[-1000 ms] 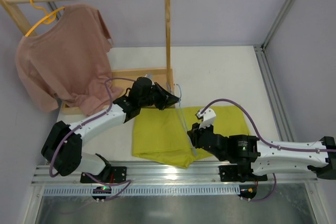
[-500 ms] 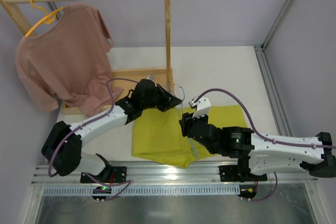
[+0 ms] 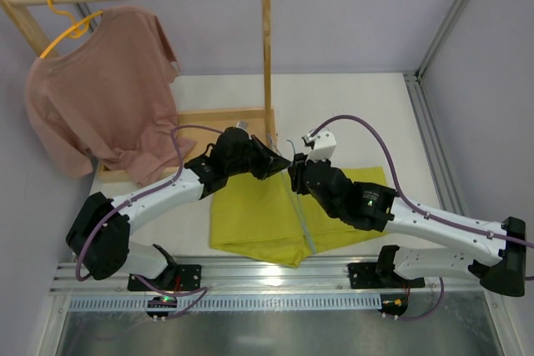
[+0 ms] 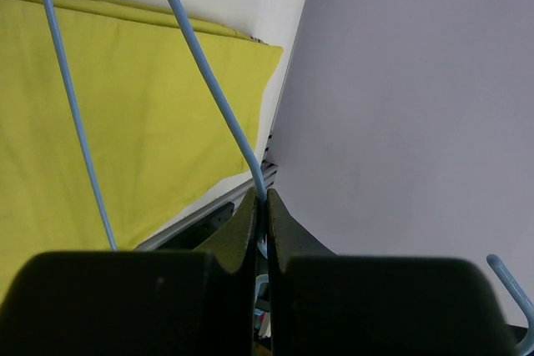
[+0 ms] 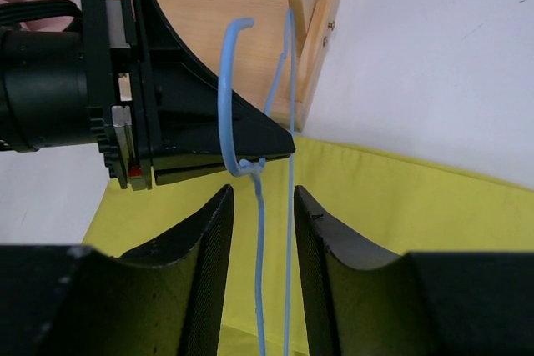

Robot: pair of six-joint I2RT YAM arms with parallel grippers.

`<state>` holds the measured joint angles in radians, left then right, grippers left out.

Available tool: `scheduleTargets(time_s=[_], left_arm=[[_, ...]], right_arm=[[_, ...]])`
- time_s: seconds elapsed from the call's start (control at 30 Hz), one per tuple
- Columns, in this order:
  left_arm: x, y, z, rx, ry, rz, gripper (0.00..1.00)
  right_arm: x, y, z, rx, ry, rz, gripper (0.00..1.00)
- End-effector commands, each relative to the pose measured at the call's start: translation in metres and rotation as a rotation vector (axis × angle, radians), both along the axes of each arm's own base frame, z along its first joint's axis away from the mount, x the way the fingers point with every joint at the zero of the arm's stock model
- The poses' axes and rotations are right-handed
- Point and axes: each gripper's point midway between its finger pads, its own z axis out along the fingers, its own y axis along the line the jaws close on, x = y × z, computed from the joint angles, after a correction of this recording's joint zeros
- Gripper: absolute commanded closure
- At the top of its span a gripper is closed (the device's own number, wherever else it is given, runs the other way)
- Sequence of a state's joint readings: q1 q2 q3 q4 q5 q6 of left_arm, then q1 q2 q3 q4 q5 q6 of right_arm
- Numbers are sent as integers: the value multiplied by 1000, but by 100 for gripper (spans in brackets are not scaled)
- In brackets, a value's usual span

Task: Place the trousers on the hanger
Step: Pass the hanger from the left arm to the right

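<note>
The yellow-green trousers (image 3: 254,214) lie folded flat on the table in front of both arms. The thin light-blue hanger (image 3: 306,227) hangs tilted above their right half, with its hook end up near the rack post. My left gripper (image 3: 279,164) is shut on the hanger's wire (image 4: 209,81) just below the hook, the wire pinched at the tips (image 4: 261,202). My right gripper (image 3: 294,174) sits right against it. Its jaws (image 5: 263,198) stand apart, with two strands of the hanger (image 5: 260,231) running between them and not gripped. The trousers (image 5: 400,206) show below.
A wooden clothes rack (image 3: 267,47) stands at the back left on a wooden base (image 3: 209,118). A dusty-pink T-shirt (image 3: 100,81) hangs from it on a yellow hanger (image 3: 71,22). A metal rail (image 3: 250,277) runs along the near edge.
My right arm has swung left and away from the near edge, over the trousers, until its jaws straddle the hanger's wires beside the left gripper. The left gripper has shifted slightly right, still holding the hanger.
</note>
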<state>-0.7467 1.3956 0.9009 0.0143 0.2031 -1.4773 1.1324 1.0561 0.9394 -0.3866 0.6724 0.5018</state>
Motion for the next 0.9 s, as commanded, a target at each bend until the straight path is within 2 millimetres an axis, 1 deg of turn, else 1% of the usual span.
scheduleTargets(time_s=[0.0, 0.03, 0.13, 0.3, 0.37, 0.47, 0.5, 0.57, 0.6, 0.67, 0.7, 0.73, 0.77, 0.8, 0.83, 0.87], left_arm=[[-2, -5, 31, -58, -58, -18, 100], [-2, -6, 30, -59, -54, -19, 100], [-5, -8, 31, -65, -56, -26, 100], [-8, -7, 34, -71, -64, -31, 99], [-10, -6, 35, -76, -65, -34, 100], [-13, -3, 35, -76, -68, -36, 100], [-13, -2, 35, -74, -68, -35, 100], [-15, -1, 34, -68, -67, -37, 100], [-16, 0, 33, -66, -66, -39, 100], [-16, 1, 31, -55, -69, -40, 96], [-16, 3, 29, -38, -71, -36, 93], [-15, 6, 39, -18, -109, -37, 83], [-14, 14, 29, 48, -89, -7, 74], [-13, 18, 30, 69, -95, 4, 66], [-11, 22, 38, 70, -113, 21, 52], [-11, 25, 40, 74, -118, 29, 46]], right_arm=[[3, 18, 22, 88, -44, 47, 62], [4, 19, 19, 83, -39, 45, 62], [6, 23, 19, 88, -39, 42, 64], [11, 27, 4, 53, -8, 16, 65], [14, 26, 1, 49, -3, -1, 67], [15, 28, -2, 59, 3, -6, 78], [15, 27, -1, 64, 2, -11, 86], [15, 26, 0, 75, 2, -19, 94], [15, 26, 1, 85, 1, -22, 96], [14, 24, 1, 88, -2, -27, 96], [14, 22, 3, 88, -3, -28, 96], [13, 21, 5, 94, -4, -27, 96], [13, 20, 5, 94, -6, -24, 96], [12, 18, 5, 100, -3, -25, 96], [11, 17, 6, 102, 1, -28, 96], [9, 15, 8, 110, 2, -30, 96]])
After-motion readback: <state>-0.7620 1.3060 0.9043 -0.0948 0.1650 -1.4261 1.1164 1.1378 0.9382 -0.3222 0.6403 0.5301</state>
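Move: The hanger hook, still held near its neck by the left gripper, stands about 2 cm left of, 1 cm ahead of and 2 cm below the right hand. The left fingertips are some 3 cm ahead, 1 cm left and 3 cm below it; the rack post is about 20 cm ahead and 6 cm left, and the yellow trousers lie some 22 cm below, about 3 cm back and 1 cm right. From the left hand the hook is roughly 2 cm back, 1 cm left and 1 cm up. Bring the half-open right gripper about 2 cm left and, after a slight rise, roughly 2 cm down and 1 cm forward onto the hanger hook, then pinch it shut there and hold. Ease the left hand back about 1.5 cm and up 1 cm; once the right has closed, open the left fingers about halfway and begin backing them off leftward. ##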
